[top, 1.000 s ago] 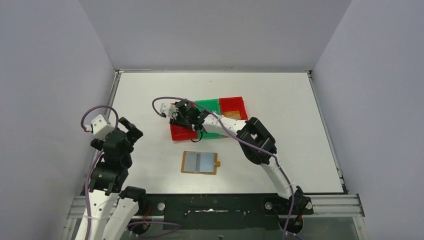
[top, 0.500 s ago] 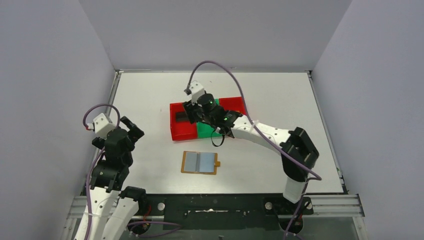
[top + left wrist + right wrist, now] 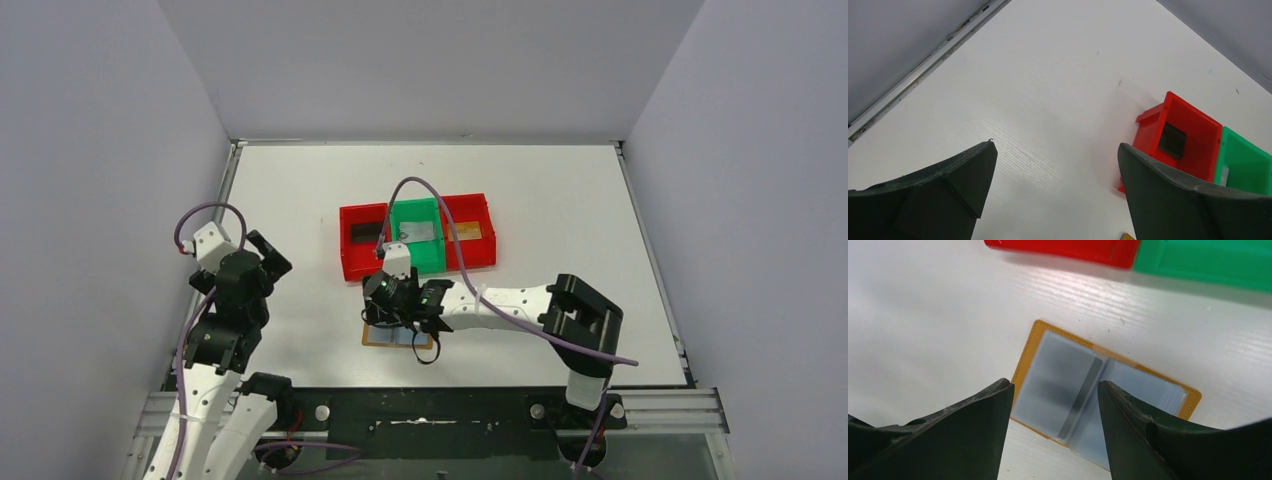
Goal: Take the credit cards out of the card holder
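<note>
The card holder (image 3: 1108,390) lies open on the white table, tan-edged with pale blue-grey sleeves; I cannot tell whether its sleeves hold a card. My right gripper (image 3: 1054,387) hovers just above it, open, with nothing between its fingers. From above, the right gripper (image 3: 395,318) hides most of the card holder (image 3: 380,338). The credit cards lie in the bins: black card (image 3: 362,232), silver-grey card (image 3: 420,232), orange-brown card (image 3: 470,232). My left gripper (image 3: 272,257) is open and empty at the left, off the table surface; from the left gripper (image 3: 1055,150) the black card (image 3: 1171,141) shows.
Three bins stand side by side behind the holder: a red bin (image 3: 350,262), a green bin (image 3: 417,258) and a second red bin (image 3: 480,255). The first two, the red bin (image 3: 1063,247) and the green bin (image 3: 1208,260), also show just beyond the holder. Grey walls enclose the table.
My right arm swung from the left red bin back toward the near edge, coming over the card holder with its jaws widening. The black card stayed in the bin. The left arm barely shifted.
</note>
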Action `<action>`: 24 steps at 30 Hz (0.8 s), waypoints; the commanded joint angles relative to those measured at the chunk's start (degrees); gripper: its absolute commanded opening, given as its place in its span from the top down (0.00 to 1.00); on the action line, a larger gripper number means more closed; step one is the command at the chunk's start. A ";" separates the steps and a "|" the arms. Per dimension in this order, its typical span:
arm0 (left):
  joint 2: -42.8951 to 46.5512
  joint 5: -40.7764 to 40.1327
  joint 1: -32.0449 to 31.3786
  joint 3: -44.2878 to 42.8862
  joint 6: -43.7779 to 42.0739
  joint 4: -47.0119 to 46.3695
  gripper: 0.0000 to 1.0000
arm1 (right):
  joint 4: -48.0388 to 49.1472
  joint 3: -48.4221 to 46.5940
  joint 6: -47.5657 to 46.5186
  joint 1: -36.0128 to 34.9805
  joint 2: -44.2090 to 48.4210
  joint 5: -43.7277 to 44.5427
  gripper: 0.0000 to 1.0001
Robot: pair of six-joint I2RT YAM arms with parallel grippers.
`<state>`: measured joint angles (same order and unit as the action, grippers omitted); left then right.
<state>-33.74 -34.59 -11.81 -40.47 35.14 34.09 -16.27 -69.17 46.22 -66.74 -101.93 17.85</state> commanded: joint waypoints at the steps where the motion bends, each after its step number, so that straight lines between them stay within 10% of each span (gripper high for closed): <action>1: -0.18 -0.34 0.41 -0.75 -0.71 -2.03 0.06 | -2.95 -2.16 6.88 -1.49 -1.70 4.21 0.36; 24: 0.24 -0.71 0.39 -0.70 -0.73 -1.74 0.06 | -18.25 -13.84 8.25 -3.46 -15.00 6.33 0.34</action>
<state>-33.98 -34.65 -11.77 -40.47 35.14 34.09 -29.30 -80.58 52.86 -69.82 -115.66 20.38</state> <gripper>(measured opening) 0.942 0.657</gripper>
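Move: Close below the right hand lies the open card holder, its middle about 8 cm down, 2 cm back and 4 cm to the right. Beyond it, the left red bin sits some 16 cm ahead and 2 cm left of the hand, with the green bin also 16 cm ahead but 10 cm right, both about 6 cm lower. From the left hand the card holder is roughly 26 cm right, 6 cm back and 21 cm below. Sinking about 6 cm onto the card holder's left page, quickly at first and then more slowly, the right hand also draws back nearly 2 cm early on. Its left side tilts down some 10 degrees while the fingers stay about two-thirds open, one near the page's outer edge and the other by the fold; the fingertips seem to reach the holder. ##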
